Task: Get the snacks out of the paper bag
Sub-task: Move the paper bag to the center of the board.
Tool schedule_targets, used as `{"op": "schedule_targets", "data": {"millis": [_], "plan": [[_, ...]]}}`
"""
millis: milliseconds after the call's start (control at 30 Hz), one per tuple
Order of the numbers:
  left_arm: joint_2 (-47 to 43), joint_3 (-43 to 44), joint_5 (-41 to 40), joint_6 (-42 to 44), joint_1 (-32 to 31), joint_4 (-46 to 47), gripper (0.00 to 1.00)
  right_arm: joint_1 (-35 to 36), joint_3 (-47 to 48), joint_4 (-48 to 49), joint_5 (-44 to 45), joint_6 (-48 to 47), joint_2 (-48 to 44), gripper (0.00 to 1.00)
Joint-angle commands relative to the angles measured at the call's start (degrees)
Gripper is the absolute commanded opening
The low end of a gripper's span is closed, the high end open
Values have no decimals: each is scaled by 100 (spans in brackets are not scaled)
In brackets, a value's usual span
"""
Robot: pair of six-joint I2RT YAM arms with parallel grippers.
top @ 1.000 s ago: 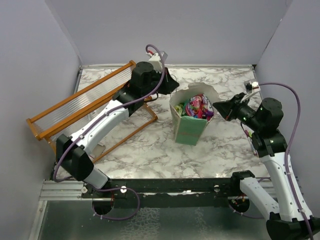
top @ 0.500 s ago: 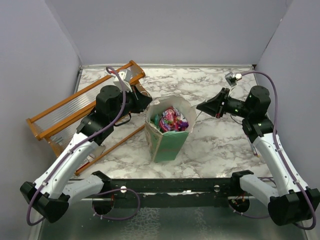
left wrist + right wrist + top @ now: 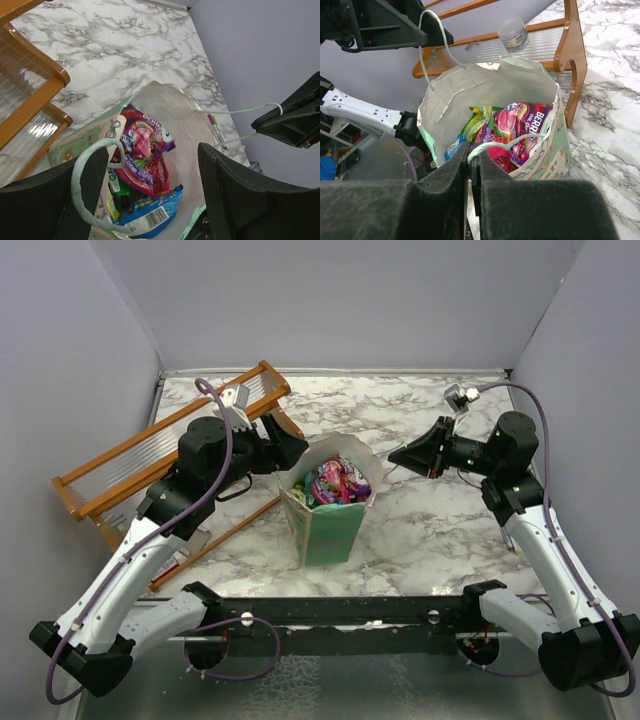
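The mint-green paper bag (image 3: 325,525) stands upright mid-table with its mouth wide. The snacks (image 3: 335,481) fill it: purple, red, green and blue packets (image 3: 145,152). My right gripper (image 3: 395,455) hovers at the bag's right rim, shut on the string handle (image 3: 495,145), which it holds taut. At the left rim my left gripper (image 3: 293,449) is open above the mouth. The other handle loop (image 3: 80,182) hangs loose round its left finger (image 3: 55,200). From the right wrist view the snacks (image 3: 517,125) show inside the bag (image 3: 470,90).
An orange wooden rack (image 3: 160,445) lies along the left side, close behind my left arm, and a clear lidded jar (image 3: 513,33) rests on it. A pink-capped pen (image 3: 216,131) lies on the marble beyond the bag. Grey walls enclose the table.
Both arms have carried the bag left and nearer across the table. My left gripper has opened and let go of its handle, which now only drapes over one finger.
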Motion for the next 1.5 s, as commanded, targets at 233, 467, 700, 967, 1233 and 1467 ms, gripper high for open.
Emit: {"op": "schedule_targets", "data": {"millis": [233,467,700,967,1233,1467], "plan": [[-238,251,173,-220,17,-868,78,33,109,-100,110,-262,-61,8],[-632,-113,598,-144,21,-388,72,42,137,-148,156,-299,-55,8],[-556,-720,1145,-199,21,878,67,40,203,-243,152,-324,-73,8],[-437,-1156,1734,-356,38,1945,56,42,234,-354,226,-385,-130,8],[-403,-1256,1821,-556,201,2189,46,42,207,-457,346,-476,-200,8],[-393,-1236,1920,-612,484,2059,34,42,207,-499,405,-518,-220,8]]}}
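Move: The paper bag's middle is about 7 cm to the left hand's right, some 2 cm back and 18 cm below, and one of its handles still loops round a left finger. The snacks sit at the same spot, nearer 13 cm down. The clear jar on the rack stands roughly 14 cm ahead and 10 cm left of the left hand. From the right hand, which still holds the other handle, the bag lies about 12 cm left, 2 cm ahead and 17 cm below. Back about 3.5 cm with open fingers, then about as far to the right towards the bag's mouth, the left hand dips slightly and recovers while it turns some 15 degrees clockwise and its left side rolls down. Its fingers close to roughly half their gap, the handle still looped over one of them. The right hand stays put, keeping its pinch on the other handle. ##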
